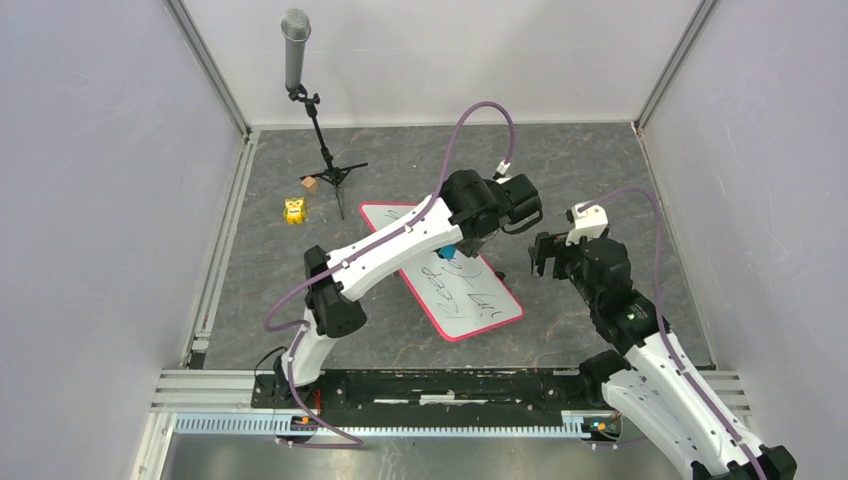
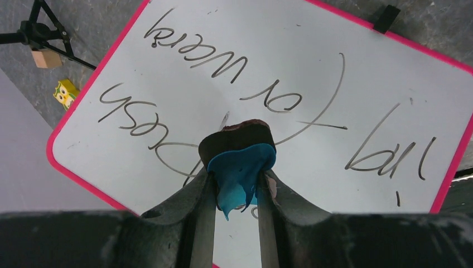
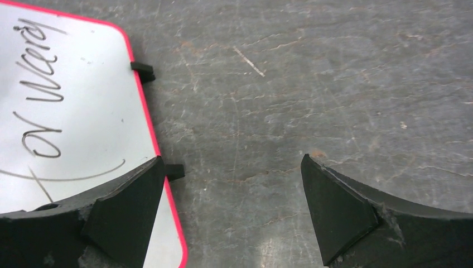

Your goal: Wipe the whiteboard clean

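The whiteboard (image 1: pixel 470 295) lies flat mid-table, white with a pink-red rim and black handwriting; it fills the left wrist view (image 2: pixel 290 50) and shows at the left of the right wrist view (image 3: pixel 72 100). My left gripper (image 1: pixel 452 250) is over the board's middle, shut on a small blue eraser (image 2: pixel 241 170) with a dark felt pad (image 2: pixel 237 137) facing the board. My right gripper (image 1: pixel 545 255) is open and empty, just right of the board's right edge, above the bare table. Its left fingertip (image 3: pixel 125 212) overlaps the rim.
A microphone on a black tripod stand (image 1: pixel 325 150) rises at the back left. A yellow toy (image 1: pixel 294 211) and a small wooden cube (image 1: pixel 309 183) sit near it. Small black clips (image 3: pixel 142 70) stick out from the board's rim. Walls enclose the grey table.
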### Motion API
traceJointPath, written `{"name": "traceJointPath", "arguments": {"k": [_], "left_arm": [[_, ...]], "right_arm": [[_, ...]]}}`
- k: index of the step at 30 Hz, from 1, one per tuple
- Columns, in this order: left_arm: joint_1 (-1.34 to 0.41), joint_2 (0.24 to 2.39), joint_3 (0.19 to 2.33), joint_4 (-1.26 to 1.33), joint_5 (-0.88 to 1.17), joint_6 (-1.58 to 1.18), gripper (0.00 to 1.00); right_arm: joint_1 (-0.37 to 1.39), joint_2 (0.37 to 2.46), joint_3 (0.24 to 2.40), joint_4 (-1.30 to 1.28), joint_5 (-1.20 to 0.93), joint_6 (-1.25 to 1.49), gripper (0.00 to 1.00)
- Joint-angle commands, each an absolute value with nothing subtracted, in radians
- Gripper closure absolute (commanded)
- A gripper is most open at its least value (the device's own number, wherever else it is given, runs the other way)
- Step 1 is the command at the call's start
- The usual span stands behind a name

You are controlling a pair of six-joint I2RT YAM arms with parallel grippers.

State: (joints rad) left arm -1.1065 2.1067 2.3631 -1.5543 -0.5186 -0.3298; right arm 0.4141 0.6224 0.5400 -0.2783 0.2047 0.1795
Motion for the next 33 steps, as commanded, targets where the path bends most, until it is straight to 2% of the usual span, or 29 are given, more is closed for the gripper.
{"name": "traceJointPath", "arguments": {"k": [1,12,19,23,25,27,33], "left_arm": [[-1.106,2.09,2.329,-1.647,-0.497,-0.325,0.79],[-1.08,2.143,2.258,-1.646,-0.479,-0.344,0.7],[-1.048,2.169,2.202,-1.646,-0.477,-0.354,0.69],[-1.04,2.166,2.187,-1.63,-0.469,-0.356,0.58],[-1.037,2.166,2.194,-1.628,-0.473,-0.358,0.47],[-1.034,2.165,2.207,-1.627,-0.474,-0.358,0.41],[-1.032,2.146,2.316,-1.626,-0.484,-0.367,0.32]], "right_arm": [[0.414,0.644,0.539,-0.255,0.118,0.161,0.03],[0.414,0.682,0.534,-0.256,0.104,0.139,0.02],[0.413,0.714,0.475,-0.131,-0.069,0.253,0.03],[0.412,0.753,0.405,0.052,-0.118,0.35,0.03],[0.412,0.785,0.411,0.087,-0.121,0.36,0.03],[0.411,0.821,0.434,0.097,-0.128,0.353,0.03],[0.413,0.902,0.487,0.103,-0.165,0.289,0.03]]}}
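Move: The left hand, gripping the blue eraser, hovers over the whiteboard, whose middle is about 3 cm back, 2 cm left and 8 cm below it; the near clip on the board's right edge lies roughly 4 cm back and 11 cm right. From the open right hand that near clip is about level, 9 cm left and 10 cm down; the far clip stands some 10 cm ahead and 17 cm left, the eraser about 2 cm ahead and 22 cm left. Left lowers the eraser 6 cm onto the whiteboard, opening; open right goes left and down towards the near clip. ##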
